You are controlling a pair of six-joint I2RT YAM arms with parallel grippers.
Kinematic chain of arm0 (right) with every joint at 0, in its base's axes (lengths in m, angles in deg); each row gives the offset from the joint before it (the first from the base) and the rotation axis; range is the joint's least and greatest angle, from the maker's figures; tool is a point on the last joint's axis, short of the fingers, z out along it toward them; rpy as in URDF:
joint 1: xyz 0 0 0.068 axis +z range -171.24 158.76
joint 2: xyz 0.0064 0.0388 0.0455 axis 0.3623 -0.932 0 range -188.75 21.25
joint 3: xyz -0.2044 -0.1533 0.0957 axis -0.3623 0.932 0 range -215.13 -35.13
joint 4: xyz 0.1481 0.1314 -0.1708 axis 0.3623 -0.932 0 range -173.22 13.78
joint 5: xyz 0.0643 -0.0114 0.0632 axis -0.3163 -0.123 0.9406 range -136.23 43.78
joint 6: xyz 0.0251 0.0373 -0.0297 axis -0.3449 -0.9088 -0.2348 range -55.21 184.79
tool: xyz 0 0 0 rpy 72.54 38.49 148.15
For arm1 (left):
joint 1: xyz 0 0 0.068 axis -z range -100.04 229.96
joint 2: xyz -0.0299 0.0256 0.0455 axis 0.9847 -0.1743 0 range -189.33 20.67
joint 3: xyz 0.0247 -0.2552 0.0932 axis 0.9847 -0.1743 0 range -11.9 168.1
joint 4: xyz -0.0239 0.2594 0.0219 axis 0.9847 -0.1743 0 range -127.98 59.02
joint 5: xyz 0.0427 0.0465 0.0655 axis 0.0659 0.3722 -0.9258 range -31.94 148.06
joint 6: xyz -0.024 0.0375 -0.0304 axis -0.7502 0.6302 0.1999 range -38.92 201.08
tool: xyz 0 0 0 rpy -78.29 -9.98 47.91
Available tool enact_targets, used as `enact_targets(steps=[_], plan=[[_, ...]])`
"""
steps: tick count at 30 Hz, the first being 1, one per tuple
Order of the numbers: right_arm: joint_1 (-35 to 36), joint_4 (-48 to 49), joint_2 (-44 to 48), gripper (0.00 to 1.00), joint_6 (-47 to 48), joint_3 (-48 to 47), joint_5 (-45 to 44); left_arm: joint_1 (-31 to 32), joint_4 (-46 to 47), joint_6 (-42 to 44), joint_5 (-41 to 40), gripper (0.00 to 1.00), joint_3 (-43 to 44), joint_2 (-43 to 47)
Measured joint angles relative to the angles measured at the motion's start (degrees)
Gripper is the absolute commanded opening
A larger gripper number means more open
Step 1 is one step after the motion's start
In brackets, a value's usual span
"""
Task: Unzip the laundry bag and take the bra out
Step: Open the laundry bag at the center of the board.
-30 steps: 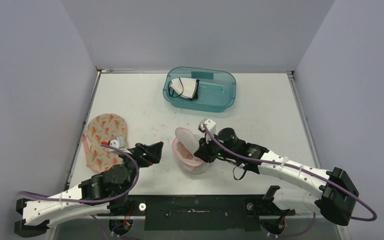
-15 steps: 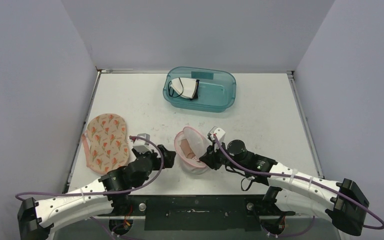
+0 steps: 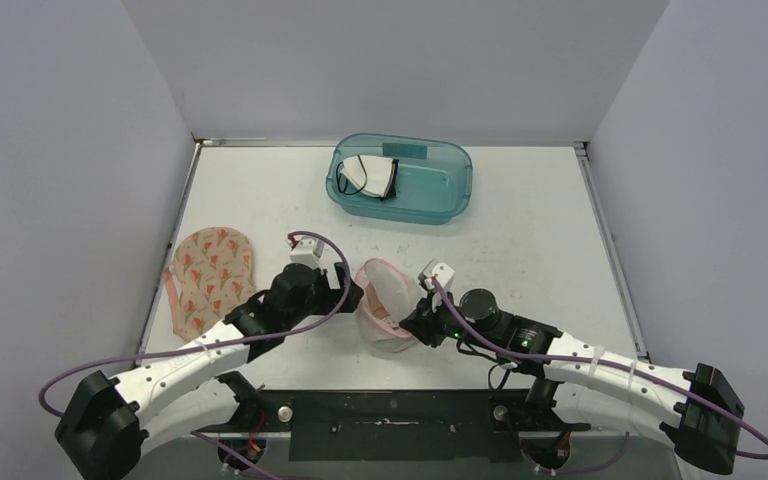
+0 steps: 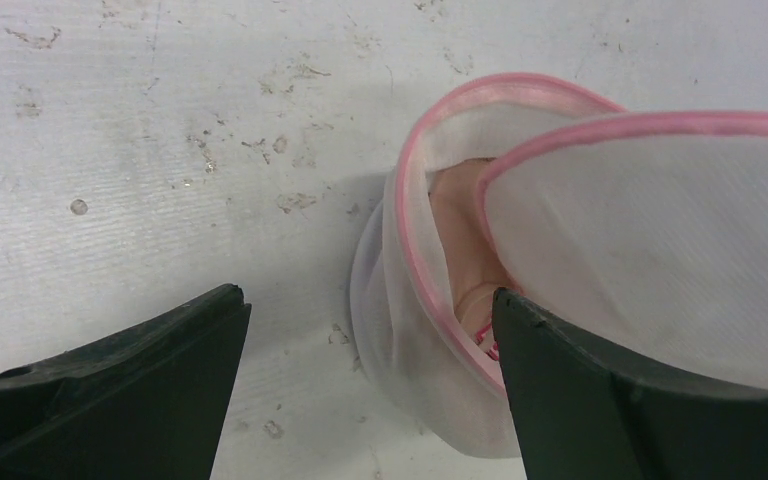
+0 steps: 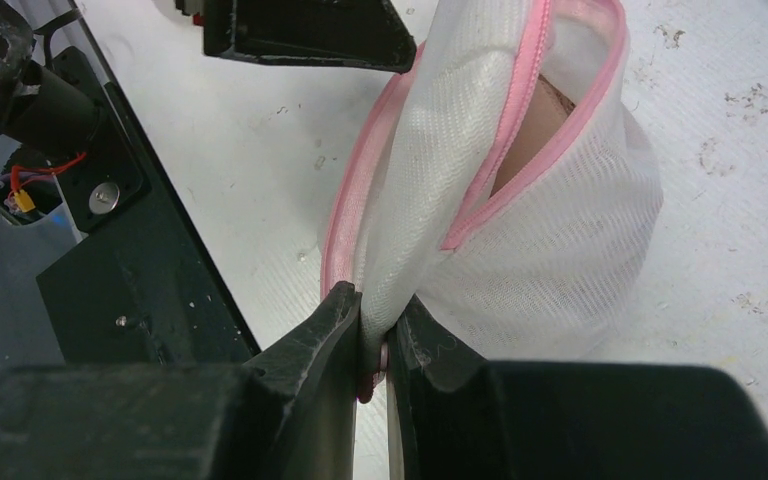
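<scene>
The laundry bag [image 3: 385, 310] is white mesh with pink zipper trim and stands open at the table's near middle. A peach bra [image 4: 458, 240] shows inside its mouth, also in the right wrist view as the bra [image 5: 535, 125]. My right gripper [image 3: 413, 323] is shut on the bag's mesh flap by the zipper, holding it up; the right gripper [image 5: 375, 300] pinches mesh and pink trim. My left gripper [image 3: 352, 293] is open at the bag's left side. In the left wrist view the left gripper [image 4: 365, 300] straddles the bag's near wall, one finger at the mouth.
A floral padded piece [image 3: 210, 280] lies at the left of the table [image 3: 520, 230]. A teal bin [image 3: 400, 180] at the back holds a white, black-trimmed item [image 3: 372, 176]. The black mounting bar [image 3: 390, 415] runs along the near edge.
My left arm swung forward and right from beside the floral piece up to the bag's mouth. The right gripper drew the bag a little nearer, flap lifted.
</scene>
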Motion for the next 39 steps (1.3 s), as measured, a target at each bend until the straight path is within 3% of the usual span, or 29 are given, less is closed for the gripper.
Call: enact_targets(steps=[5,9,15,22,25,32,39], plan=[[0.5,0.0,0.6,0.05,-0.2,0.5,-0.1,-5.0,4.1,1.4,5.9,0.83,0.0,-3.3],[0.9,0.0,1.1,0.05,-0.3,1.3,-0.1,-5.7,7.7,2.3,8.7,0.72,0.7,-6.8],[1.2,0.0,2.6,0.05,-0.4,1.6,-0.1,-6.1,11.0,3.8,11.0,0.64,4.1,-13.8],[1.9,0.0,4.4,0.05,-0.8,2.2,-0.2,-6.7,13.8,4.1,12.8,0.24,4.2,-17.7],[1.9,0.0,4.8,0.05,-1.0,2.5,-0.5,-6.7,14.6,4.1,13.5,0.02,4.1,-18.5],[1.9,1.2,5.2,0.05,-2.1,2.5,-2.5,-6.7,16.7,2.9,14.3,0.00,1.7,-15.2],[-2.1,10.5,-2.0,0.05,-4.8,0.7,0.9,-6.6,18.3,-1.3,8.0,0.00,-5.2,4.5]])
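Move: The laundry bag's pink rim, at the far-left curve of its open mouth, lies about 4 cm ahead of the left hand, 4 cm right and some 2 cm lower; the bra inside is about 3 cm back, 5 cm right and 5 cm down. The teal bin stands some 21 cm ahead and 10 cm right. The right hand already holds the bag's lid flap, with that far-left rim about 13 cm ahead of it, 7 cm left and 3 cm below. The left hand reaches about 5 cm forward and to the right with a slight sink, its wide-open fingers shutting on the far-left pink rim, then lifts it roughly 7 cm while drawing back to the left and tipping the fingers up. The right hand keeps its pinch on the lid flap, easing back a little before going forward, left and up by a few centimetres along with the left hand's lift. ##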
